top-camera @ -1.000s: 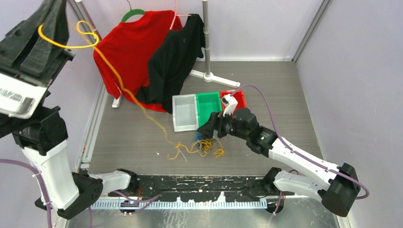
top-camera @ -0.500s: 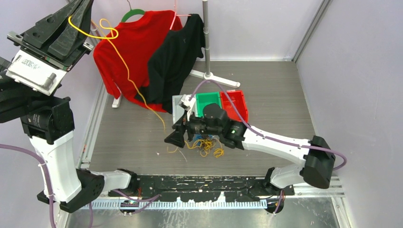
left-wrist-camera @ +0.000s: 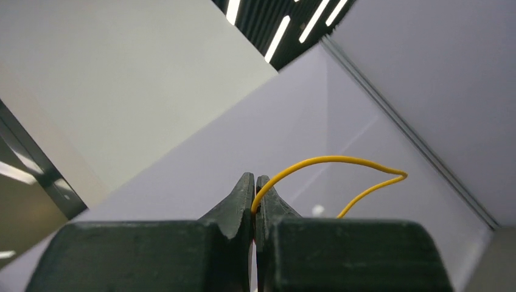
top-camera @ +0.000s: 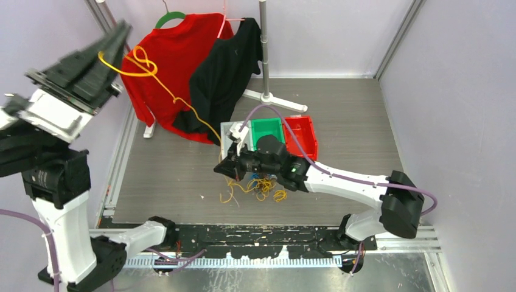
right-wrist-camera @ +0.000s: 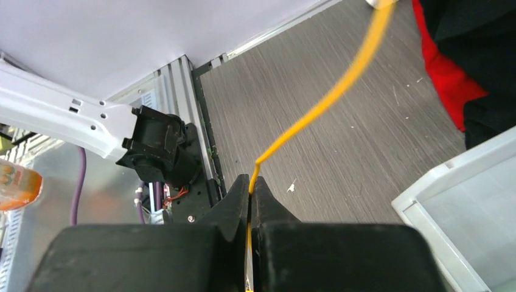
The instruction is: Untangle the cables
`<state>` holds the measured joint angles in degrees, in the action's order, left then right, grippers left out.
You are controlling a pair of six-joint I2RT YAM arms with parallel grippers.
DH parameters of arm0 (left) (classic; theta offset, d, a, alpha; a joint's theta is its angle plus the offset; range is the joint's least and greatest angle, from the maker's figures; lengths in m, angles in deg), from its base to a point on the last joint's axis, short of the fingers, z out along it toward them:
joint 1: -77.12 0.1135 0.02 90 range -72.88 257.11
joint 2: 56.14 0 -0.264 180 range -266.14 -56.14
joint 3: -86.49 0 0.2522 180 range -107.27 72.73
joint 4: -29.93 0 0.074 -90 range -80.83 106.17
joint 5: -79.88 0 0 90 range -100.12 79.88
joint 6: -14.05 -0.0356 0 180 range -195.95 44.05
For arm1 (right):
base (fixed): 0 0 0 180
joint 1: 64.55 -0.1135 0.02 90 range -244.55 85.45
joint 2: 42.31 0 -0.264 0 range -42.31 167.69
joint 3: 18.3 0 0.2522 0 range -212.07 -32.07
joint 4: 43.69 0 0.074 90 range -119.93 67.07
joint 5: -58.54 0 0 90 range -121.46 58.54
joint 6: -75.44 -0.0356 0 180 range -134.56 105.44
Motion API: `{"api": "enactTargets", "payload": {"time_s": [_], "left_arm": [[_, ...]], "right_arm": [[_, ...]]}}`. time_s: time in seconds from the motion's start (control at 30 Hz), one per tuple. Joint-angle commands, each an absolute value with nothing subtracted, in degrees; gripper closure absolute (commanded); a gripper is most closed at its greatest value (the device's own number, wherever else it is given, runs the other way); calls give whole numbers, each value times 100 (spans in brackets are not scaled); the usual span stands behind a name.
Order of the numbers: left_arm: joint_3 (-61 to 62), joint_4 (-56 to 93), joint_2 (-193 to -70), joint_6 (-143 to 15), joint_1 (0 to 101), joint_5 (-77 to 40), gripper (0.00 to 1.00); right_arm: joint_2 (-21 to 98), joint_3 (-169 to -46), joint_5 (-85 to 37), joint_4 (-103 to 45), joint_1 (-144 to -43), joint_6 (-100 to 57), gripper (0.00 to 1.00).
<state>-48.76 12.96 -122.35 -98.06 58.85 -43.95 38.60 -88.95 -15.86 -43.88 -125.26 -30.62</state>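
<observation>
A long yellow cable (top-camera: 182, 103) runs slack from my raised left gripper (top-camera: 109, 52) at the upper left, through a small loop, down to my right gripper (top-camera: 221, 169) low over the floor. Both grippers are shut on it. In the left wrist view the yellow cable (left-wrist-camera: 328, 159) arcs out from between the closed tips of the left gripper (left-wrist-camera: 255, 182). In the right wrist view the yellow cable (right-wrist-camera: 316, 112) rises from the pinched tips of the right gripper (right-wrist-camera: 250, 182). A tangle of yellow, blue and dark cables (top-camera: 263, 185) lies under the right arm, partly hidden by it.
White (top-camera: 233, 145), green (top-camera: 266, 128) and red (top-camera: 302, 134) bins stand behind the right arm. A red shirt (top-camera: 164, 67) and a black shirt (top-camera: 225, 73) hang on a rack whose pole (top-camera: 264, 48) stands at the back. Walls close in on both sides.
My right gripper has gone from open to shut on the yellow cable near the tangle. My left gripper has tilted and shifted with its end of the cable, and the cable's loop moved right.
</observation>
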Motion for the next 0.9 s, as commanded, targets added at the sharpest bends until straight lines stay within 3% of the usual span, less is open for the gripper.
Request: {"api": "enactTargets", "payload": {"time_s": [0.0, 0.13, 0.3, 0.5, 0.63, 0.7, 0.8, 0.87], "left_arm": [[-3199, 129, -11342, -10150, 5900, -4052, 100], [-1190, -864, -10304, -10237, 5896, -4370, 100], [199, -2243, -9638, -10077, 5901, -5437, 95], [1266, -1851, -9376, -9342, 5900, -6087, 91], [1663, -1307, -9371, -7869, 5894, -5406, 90], [1796, -1113, -9402, -6910, 5901, -5356, 83], [1925, -848, -9506, -5476, 5893, -5598, 60], [1977, -751, -9578, -4954, 5900, -5779, 54]], "right_arm": [[3056, -8658, -1837, -4701, -12566, -2952, 99], [2758, -8564, -1811, -4155, -12559, -2797, 99], [2496, -8534, -1684, -3700, -12562, -2653, 99], [2631, -8920, -1045, -3176, -12555, -2566, 99], [2753, -9167, -682, -2936, -12557, -2581, 99], [2779, -9159, -647, -3023, -12555, -2609, 99], [2872, -9195, -479, -3242, -12555, -2714, 99], [2992, -9264, -391, -3370, -12555, -2786, 99]]}}
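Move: My left hand is held high with the yellow cable's end shut in its fingers. My right fingertips, pinching the same cable, are roughly 50 cm below it, 3 cm ahead and 6 cm to its right. From my right hand, the cable tangle lies about 5 cm ahead, 11 cm to the right and 23 cm down on the table. The white bin is some 18 cm ahead of the right hand, 4 cm right, at about that same depth. I sweep my left hand steeply down, about 44 cm, towards my right fingertips, slowing near the bottom. On the way its fingers swing from pointing upward to slightly below level, and at the end they open nearly halfway to let the yellow cable go. My right hand keeps its pinch on the cable, easing about 4 cm to the right and up a little, then 5 cm back. ##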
